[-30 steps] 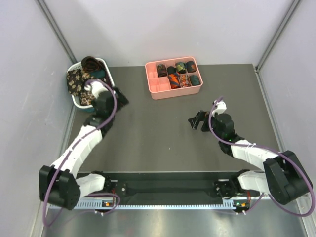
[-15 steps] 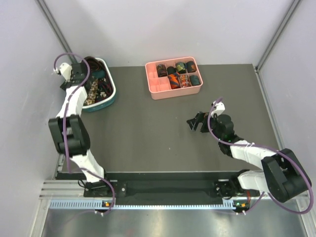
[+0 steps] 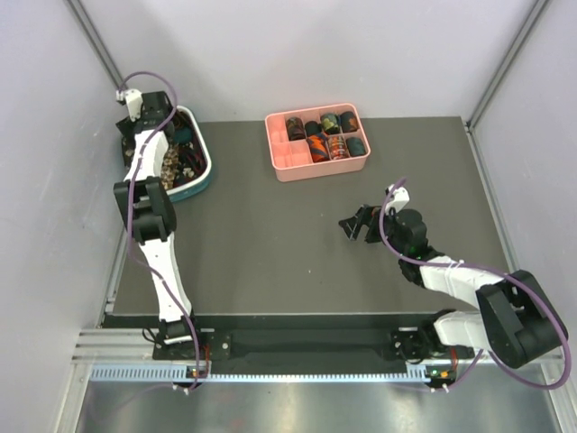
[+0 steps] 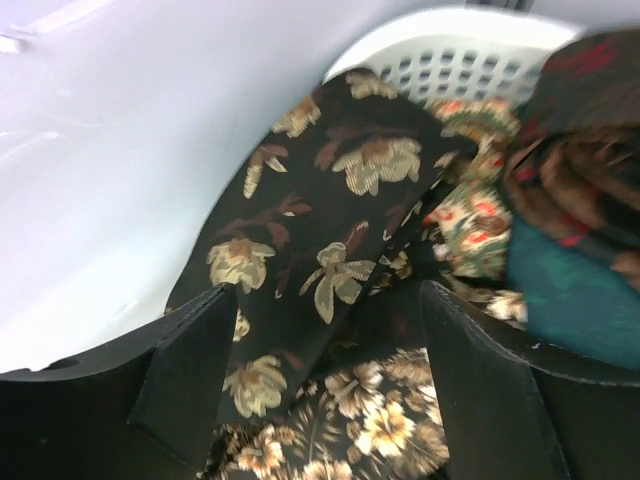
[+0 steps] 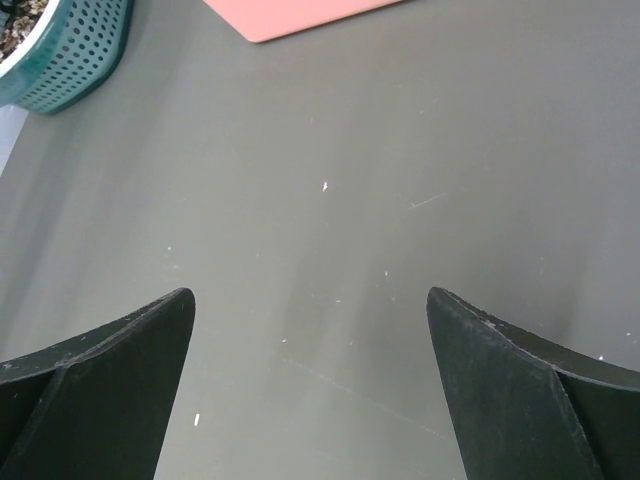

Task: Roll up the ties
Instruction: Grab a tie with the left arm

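Note:
Several loose ties (image 3: 174, 155) lie heaped in the white-and-teal basket (image 3: 204, 175) at the far left. My left gripper (image 3: 164, 124) hangs over that heap. In the left wrist view a dark tie with beige flowers (image 4: 330, 190) runs between the open jaws of the left gripper (image 4: 325, 292), and more floral fabric (image 4: 400, 420) lies under it. The fingers (image 4: 190, 370) stand apart on either side of the cloth without pinching it. Rolled ties (image 3: 329, 135) fill part of the pink tray (image 3: 287, 163). My right gripper (image 3: 353, 222) hovers open and holding nothing over the bare mat (image 5: 310, 295).
The basket's white slotted rim (image 4: 450, 60) sits close to the left wall. A teal cloth (image 4: 570, 290) lies in the basket's right side. The right wrist view catches the basket's teal corner (image 5: 70, 50) and the tray's edge (image 5: 300, 15).
The left arm has swung from beside the basket down and round to its far left side, bringing the gripper over the ties with its jaws somewhat narrower. The right arm has stayed put.

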You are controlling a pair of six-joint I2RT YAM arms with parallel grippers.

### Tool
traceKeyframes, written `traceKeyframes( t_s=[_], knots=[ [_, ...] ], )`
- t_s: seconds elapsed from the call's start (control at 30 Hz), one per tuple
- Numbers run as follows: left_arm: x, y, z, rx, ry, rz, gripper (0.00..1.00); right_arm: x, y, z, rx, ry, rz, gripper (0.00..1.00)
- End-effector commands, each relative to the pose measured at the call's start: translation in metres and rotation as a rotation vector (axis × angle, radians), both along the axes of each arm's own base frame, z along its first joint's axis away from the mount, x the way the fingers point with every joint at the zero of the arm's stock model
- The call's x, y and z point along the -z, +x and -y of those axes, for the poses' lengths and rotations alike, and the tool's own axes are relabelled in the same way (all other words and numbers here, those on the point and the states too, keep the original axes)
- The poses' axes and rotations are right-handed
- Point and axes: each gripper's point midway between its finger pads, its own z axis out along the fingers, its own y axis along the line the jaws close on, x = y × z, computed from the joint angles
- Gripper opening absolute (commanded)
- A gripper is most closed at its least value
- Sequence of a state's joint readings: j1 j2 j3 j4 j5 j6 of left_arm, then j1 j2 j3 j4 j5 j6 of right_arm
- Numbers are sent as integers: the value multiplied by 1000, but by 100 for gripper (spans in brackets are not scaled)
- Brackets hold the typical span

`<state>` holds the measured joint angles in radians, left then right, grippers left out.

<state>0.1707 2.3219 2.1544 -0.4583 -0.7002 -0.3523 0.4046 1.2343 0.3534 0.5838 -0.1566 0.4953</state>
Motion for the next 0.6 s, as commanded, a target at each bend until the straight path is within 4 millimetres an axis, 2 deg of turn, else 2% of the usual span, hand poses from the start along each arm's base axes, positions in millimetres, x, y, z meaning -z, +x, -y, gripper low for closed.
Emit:
traceKeyframes(
  t_s=[0.0, 0.1, 0.17, 0.3, 0.33, 0.43, 0.5, 0.57],
  knots=[
    [17, -4, -16, 13, 86, -143, 78, -21, 5, -3, -7, 49, 64, 100],
    [32, -9, -21, -7, 115, -198, 77, -22, 5, -3, -8, 51, 65, 100],
    [34, -12, -25, -22, 140, -219, 69, -22, 5, -3, -6, 50, 63, 100],
    [21, -19, -36, -60, 179, -222, 38, -19, 7, -1, 7, 38, 51, 100],
    [17, -18, -36, -51, 168, -210, 24, -16, 7, 0, 11, 32, 39, 100],
    [-3, -18, -40, -50, 135, -142, 4, -16, 9, -2, 6, 29, 33, 100],
    [-19, -17, -33, -14, 125, -113, 0, -16, 9, -1, 7, 27, 34, 100],
    [-18, -9, -23, 37, 63, -54, 0, -18, 10, 0, 15, 23, 42, 100]
  ],
)
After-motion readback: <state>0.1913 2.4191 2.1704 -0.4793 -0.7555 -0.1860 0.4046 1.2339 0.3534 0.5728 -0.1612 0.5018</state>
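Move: In the basket, the dark floral tie's middle lies some 6 cm below the left hand, about 2 cm to its left and 1 cm back. The rolled dark tie sits about 5 cm ahead and 9 cm right of that hand, some 4 cm lower; the cream-flowered tie is around 8 cm back, 8 cm right and 8 cm down. From the idle right hand the floral tie is about 23 cm ahead and 58 cm left, roughly level. Sinking about 5 to 6 cm onto the dark floral tie, the left hand drifts some 2 cm left and slightly back while its fingers tip about 15 degrees further down. The wide-open fingers shut almost fully around the cloth, pinching a fold between their tips, and the hand then starts back up by about 1 cm. ##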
